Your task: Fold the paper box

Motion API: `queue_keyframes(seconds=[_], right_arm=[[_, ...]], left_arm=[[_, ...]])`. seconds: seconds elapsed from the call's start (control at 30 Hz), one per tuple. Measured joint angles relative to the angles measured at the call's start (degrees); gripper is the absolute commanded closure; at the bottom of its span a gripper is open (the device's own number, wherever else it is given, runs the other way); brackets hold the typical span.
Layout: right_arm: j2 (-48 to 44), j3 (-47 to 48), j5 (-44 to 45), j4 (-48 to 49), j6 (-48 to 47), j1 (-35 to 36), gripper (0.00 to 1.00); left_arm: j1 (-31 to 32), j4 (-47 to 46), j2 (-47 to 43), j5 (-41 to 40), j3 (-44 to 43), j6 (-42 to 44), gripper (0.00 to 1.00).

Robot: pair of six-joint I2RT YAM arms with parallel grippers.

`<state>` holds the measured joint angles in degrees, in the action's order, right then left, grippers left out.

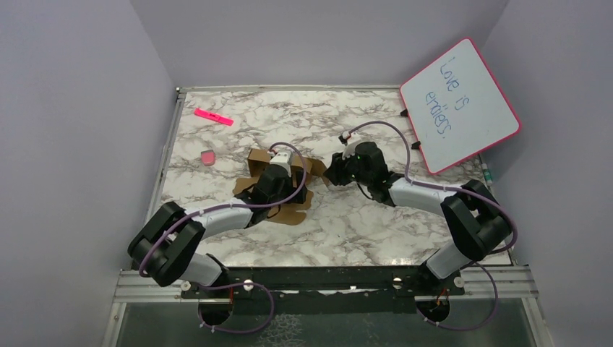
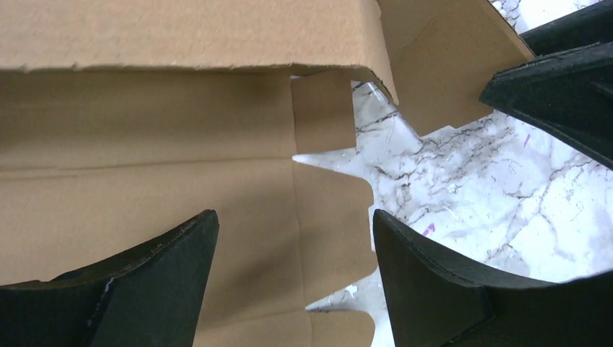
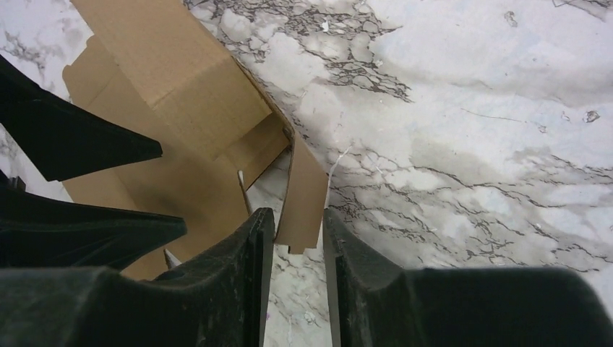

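The paper box (image 1: 289, 211) is a flat brown cardboard sheet with flaps, partly raised, lying mid-table under both grippers. My left gripper (image 1: 287, 160) hovers over the sheet (image 2: 144, 166); in its wrist view the left gripper (image 2: 295, 238) is wide open with nothing between its fingers. My right gripper (image 1: 334, 172) sits at the sheet's right edge. In the right wrist view the right gripper (image 3: 296, 220) has its jaws narrow around an upright flap (image 3: 303, 191) of the box (image 3: 173, 65), with a slit of marble showing beside the flap. The left gripper's black fingers (image 3: 79, 148) show at left there.
A pink marker (image 1: 213, 116) and a pink eraser (image 1: 207, 157) lie at the back left of the marble table (image 1: 376, 231). A pink-framed whiteboard (image 1: 459, 105) leans at the back right. A metal rail (image 1: 163, 155) runs along the left edge.
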<state>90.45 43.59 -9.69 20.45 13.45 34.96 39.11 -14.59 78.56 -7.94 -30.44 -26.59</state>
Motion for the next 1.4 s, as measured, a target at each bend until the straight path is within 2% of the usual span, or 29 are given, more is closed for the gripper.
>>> queue_keyframes(seconds=[0.13, 0.47, 0.53, 0.73, 0.9, 1.4], right_arm=[[0.0, 0.0, 0.8, -0.3, 0.0, 0.2, 0.8], [-1.5, 0.0, 1.2, -1.3, -2.9, 0.2, 0.88], [-2.1, 0.0, 1.2, -1.6, -3.5, 0.2, 0.89], [-3.9, -1.2, 1.1, -2.2, -6.1, 0.2, 0.92], [-5.7, -3.1, 1.0, -2.6, -8.3, 0.2, 0.93], [-8.0, -4.8, -0.9, -2.8, -8.6, 0.2, 0.89]], left_arm=[[0.0, -1.4, 3.9, 0.0, -2.3, 1.5, 0.19], [2.0, -4.5, 10.3, -1.7, -5.6, 5.0, 0.19], [2.4, -4.9, 11.5, -2.3, -6.4, 5.6, 0.22], [3.3, -5.3, 14.1, -5.9, -8.2, 7.1, 0.42], [3.3, -5.8, 14.2, -9.2, -8.5, 7.4, 0.52], [3.3, -7.0, 14.2, -11.5, -6.2, 3.7, 0.58]])
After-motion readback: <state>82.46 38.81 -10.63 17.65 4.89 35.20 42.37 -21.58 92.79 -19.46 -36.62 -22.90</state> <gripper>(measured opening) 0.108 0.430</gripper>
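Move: The small end tab on the box's far wall, under the folded-over panel, lies some 6 cm ahead of the left hand, 4 cm to its right and 3 cm lower; that panel's right corner is about 5 cm ahead, 5 cm right and level. The box's side flap stands almost in the right hand's gap, its middle about 1 cm ahead, 1 cm left; the panel's corner is 4 cm ahead of that hand, 5 cm left and 3 cm lower. The side flap, already between the right hand's open fingers, gets pinched by its end as they close, and is then drawn about 3 cm back and to the right, slightly up. The open left hand meanwhile pushes forward and right about 4 cm, sinking, under the folded-over panel's edge towards the end tab, then shifts left while half closing, and finally eases down and a little back; tab contact can't be made out. ##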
